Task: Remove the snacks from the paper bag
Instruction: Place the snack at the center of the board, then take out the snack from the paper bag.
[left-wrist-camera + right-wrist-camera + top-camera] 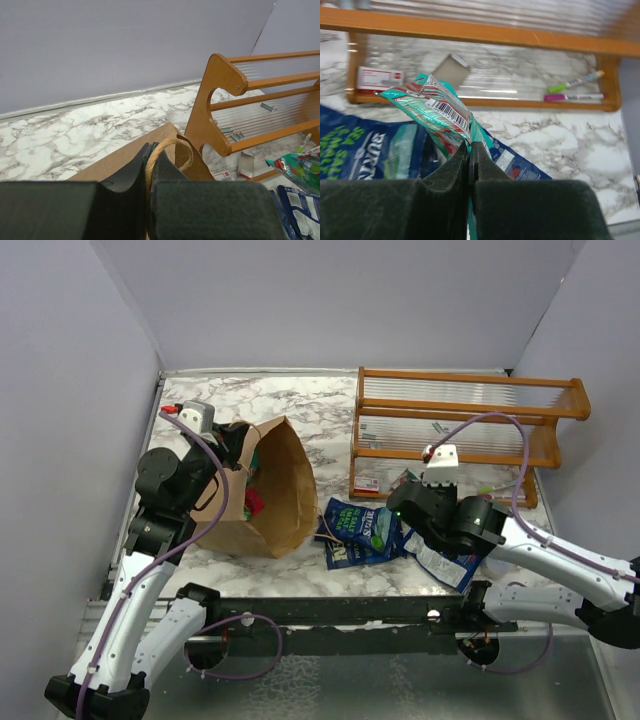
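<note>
The brown paper bag (280, 490) lies tipped on the marble table, its mouth toward my right arm. Red and green snacks (254, 502) show inside it. My left gripper (232, 448) (150, 152) is shut on the bag's twisted-paper handle (167, 145) at the rim. My right gripper (402, 512) (471, 147) is shut on a teal snack packet (437, 107) (295, 167), held well above the table. Dark blue snack packets (355, 535) (355, 150) lie flat beside the bag, and another (440, 562) (520, 162) lies under my right arm.
An orange-brown wooden rack (460, 430) stands at the back right, close behind my right gripper. It holds a small red-and-white packet (379, 77), a grey card (451, 69) and two markers (575, 82). Grey walls enclose the table on three sides.
</note>
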{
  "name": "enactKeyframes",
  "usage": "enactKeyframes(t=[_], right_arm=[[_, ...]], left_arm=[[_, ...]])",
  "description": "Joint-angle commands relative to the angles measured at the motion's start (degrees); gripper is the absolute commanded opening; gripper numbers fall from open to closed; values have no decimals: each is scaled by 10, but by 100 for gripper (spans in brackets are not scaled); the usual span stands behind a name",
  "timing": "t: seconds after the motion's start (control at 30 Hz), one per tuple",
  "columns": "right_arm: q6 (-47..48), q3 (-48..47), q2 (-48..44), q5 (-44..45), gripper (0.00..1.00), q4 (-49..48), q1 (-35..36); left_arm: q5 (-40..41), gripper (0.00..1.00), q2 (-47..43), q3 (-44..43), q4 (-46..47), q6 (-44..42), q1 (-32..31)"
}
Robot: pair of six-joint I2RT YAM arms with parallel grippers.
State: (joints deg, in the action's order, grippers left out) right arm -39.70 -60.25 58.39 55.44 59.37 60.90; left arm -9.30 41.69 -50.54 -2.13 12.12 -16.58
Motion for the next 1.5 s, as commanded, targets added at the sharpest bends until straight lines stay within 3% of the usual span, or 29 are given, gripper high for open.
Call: enactKeyframes(t=[0.0, 0.13, 0.33, 0.53, 0.7, 0.77, 0.97, 1.03, 1.1, 1.17, 1.37, 1.47], right_arm=[[-268, 36, 16, 133, 2, 133, -2], [-370, 75, 36, 153, 2, 176, -31], [-351, 74, 98, 187, 2, 155, -84], [-488, 64, 189, 136, 10, 211, -84], [-533, 79, 207, 85, 7, 196, -83], [-462, 87, 192, 59, 10, 125, -83], [-16, 196, 4, -114, 68, -295, -83], [69, 240, -70, -180, 81, -399, -83], [98, 258, -121, -214, 94, -438, -83], [130, 258, -150, -233, 99, -454, -83], [235, 219, -135, -277, 99, -463, -83], [286, 199, -109, -349, 99, -471, -83]], left_arm=[[10, 0, -4, -8, 16, 4, 1], [11, 0, -6, -11, 10, 2, 1], [6, 0, -11, -9, 10, 4, 0], [-14, 0, -7, -8, 16, 12, 0], [-48, 0, 1, -7, 19, 16, 1], [-65, 0, 8, -7, 22, 21, 0], [-87, 0, 21, -9, 27, 30, 1], [-88, 0, 20, -10, 23, 29, 0], [-90, 0, 19, -10, 22, 28, 0], [-95, 0, 19, -10, 18, 27, 1], [-116, 0, 20, -11, 17, 28, 0], [-145, 0, 24, -11, 23, 34, 1]])
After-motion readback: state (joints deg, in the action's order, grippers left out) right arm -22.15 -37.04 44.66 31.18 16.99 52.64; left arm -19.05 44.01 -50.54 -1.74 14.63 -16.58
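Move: The right hand holds the green snack over its place on the board, a spot in front of the shelf about 3 cm ahead, 3 cm to the right and some 18 cm below. The blue crisp bag is about 11 cm left and 2 cm farther out than the hand; the navy-and-white bag 6 cm right and 4 cm back; the grey box about 11 cm ahead, 2 cm left. That spot is some 32 cm right of the left hand, 4 cm back and 34 cm below. Still pinching the green snack, the right hand swings about 7.5 cm right and sinks about 11 cm in all, turning clockwise some 30 degrees, then opens wide near its lowest point and lets go. It sweeps back left about 12 cm towards the paper bag, rising 8 cm and turning counter-clockwise. The left hand, keeping the bag's handle, shifts about 3 cm right and slightly down. ##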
